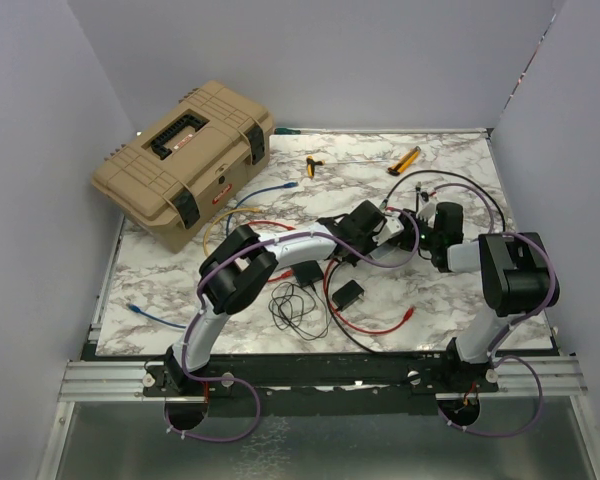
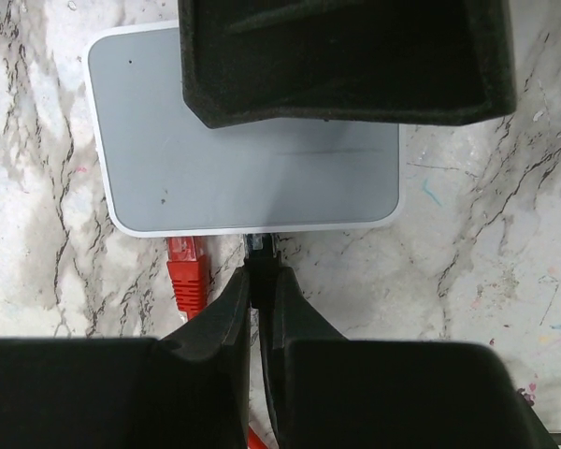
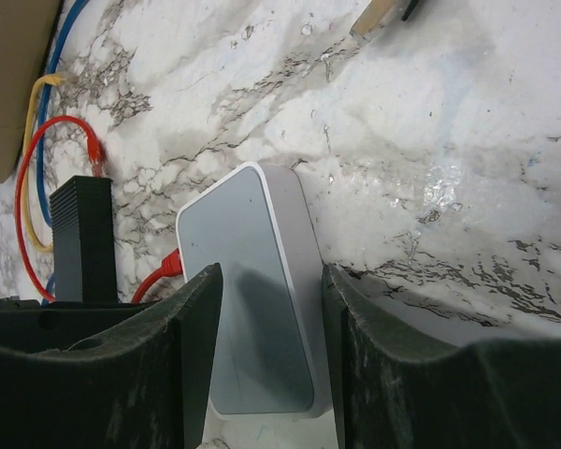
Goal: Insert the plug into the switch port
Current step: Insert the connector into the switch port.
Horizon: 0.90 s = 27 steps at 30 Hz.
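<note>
The switch [image 2: 262, 178] is a flat white-grey box lying on the marble table. In the left wrist view my left gripper [image 2: 260, 271] is shut on a black plug [image 2: 261, 251], whose tip meets the switch's near edge where the port is; the port itself is hidden. A red plug [image 2: 187, 276] sits at the same edge just to the left. My right gripper [image 3: 271, 271] is closed on the switch [image 3: 238, 224]: one finger [image 3: 192, 355] lies over the grey top, the other [image 3: 365, 365] is beside the far side wall. In the top view both grippers [image 1: 385, 228] [image 1: 415, 222] meet mid-table and hide the switch.
A tan toolbox [image 1: 185, 160] stands at the back left. Two black adapter blocks [image 1: 348, 293] [image 1: 308, 272] lie amid black, red, blue and yellow cables. Yellow-handled tools [image 1: 404, 160] [image 1: 313, 165] lie near the back edge. Grey walls close three sides.
</note>
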Available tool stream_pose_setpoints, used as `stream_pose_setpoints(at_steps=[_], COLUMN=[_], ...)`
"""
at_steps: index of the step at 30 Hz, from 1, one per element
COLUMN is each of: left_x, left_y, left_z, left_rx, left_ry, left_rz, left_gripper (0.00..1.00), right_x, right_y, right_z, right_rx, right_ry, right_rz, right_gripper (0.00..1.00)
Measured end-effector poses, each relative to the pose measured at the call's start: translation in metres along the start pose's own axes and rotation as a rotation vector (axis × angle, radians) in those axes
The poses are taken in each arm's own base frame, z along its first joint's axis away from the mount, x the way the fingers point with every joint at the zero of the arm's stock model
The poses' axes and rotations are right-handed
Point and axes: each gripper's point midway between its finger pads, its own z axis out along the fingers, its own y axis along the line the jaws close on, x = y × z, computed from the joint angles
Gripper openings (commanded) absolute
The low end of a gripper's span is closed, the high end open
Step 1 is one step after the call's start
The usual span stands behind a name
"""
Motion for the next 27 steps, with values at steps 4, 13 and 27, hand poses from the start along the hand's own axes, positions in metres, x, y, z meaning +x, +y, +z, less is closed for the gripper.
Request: stream_pose_setpoints(at_steps=[4, 13, 27], left_x=[0.0, 0.0, -0.023], left_y=[0.001, 0.011, 0.079], left_z=[0.0, 0.0, -0.007], left_rx=[-0.011, -0.048, -0.161], left_ry=[0.0, -0.073, -0.206], left_rz=[0.002, -0.009, -0.096], left_gripper=[0.0, 0.0, 0.04], right_x=[0.0, -0.012, -0.073], right_y=[-0.001, 0.018, -0.006], right_z=[0.0, -0.017, -0.047], right_rx=[0.008, 0.13, 0.531], right_ry=[0.002, -0.005, -0.067], right_rz=[-0.005, -0.043, -0.06], right_gripper=[0.52, 0.69, 0.72])
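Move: The switch's middle is about 3 cm ahead and 4 cm right of the left hand, which already pinches the black connector at its port; the red plug sits some 2 cm ahead and 1 cm left of that hand. From the right hand, already on the switch's far side, the switch's middle lies about 3 cm left and 1 cm back, a little below. A loose black connector lies roughly 10 cm ahead and 3 cm left of the right hand. The switch is let go on its far side: the right fingers open from their hold and back off, rising about 6 cm and swinging as far to the right, rolling and turning clockwise. The left fingers keep their pinch on the black connector and, after a short hold, carry it forward about 7 cm, rising some 3 cm and drifting left late on, tipping up about 10 degrees. ##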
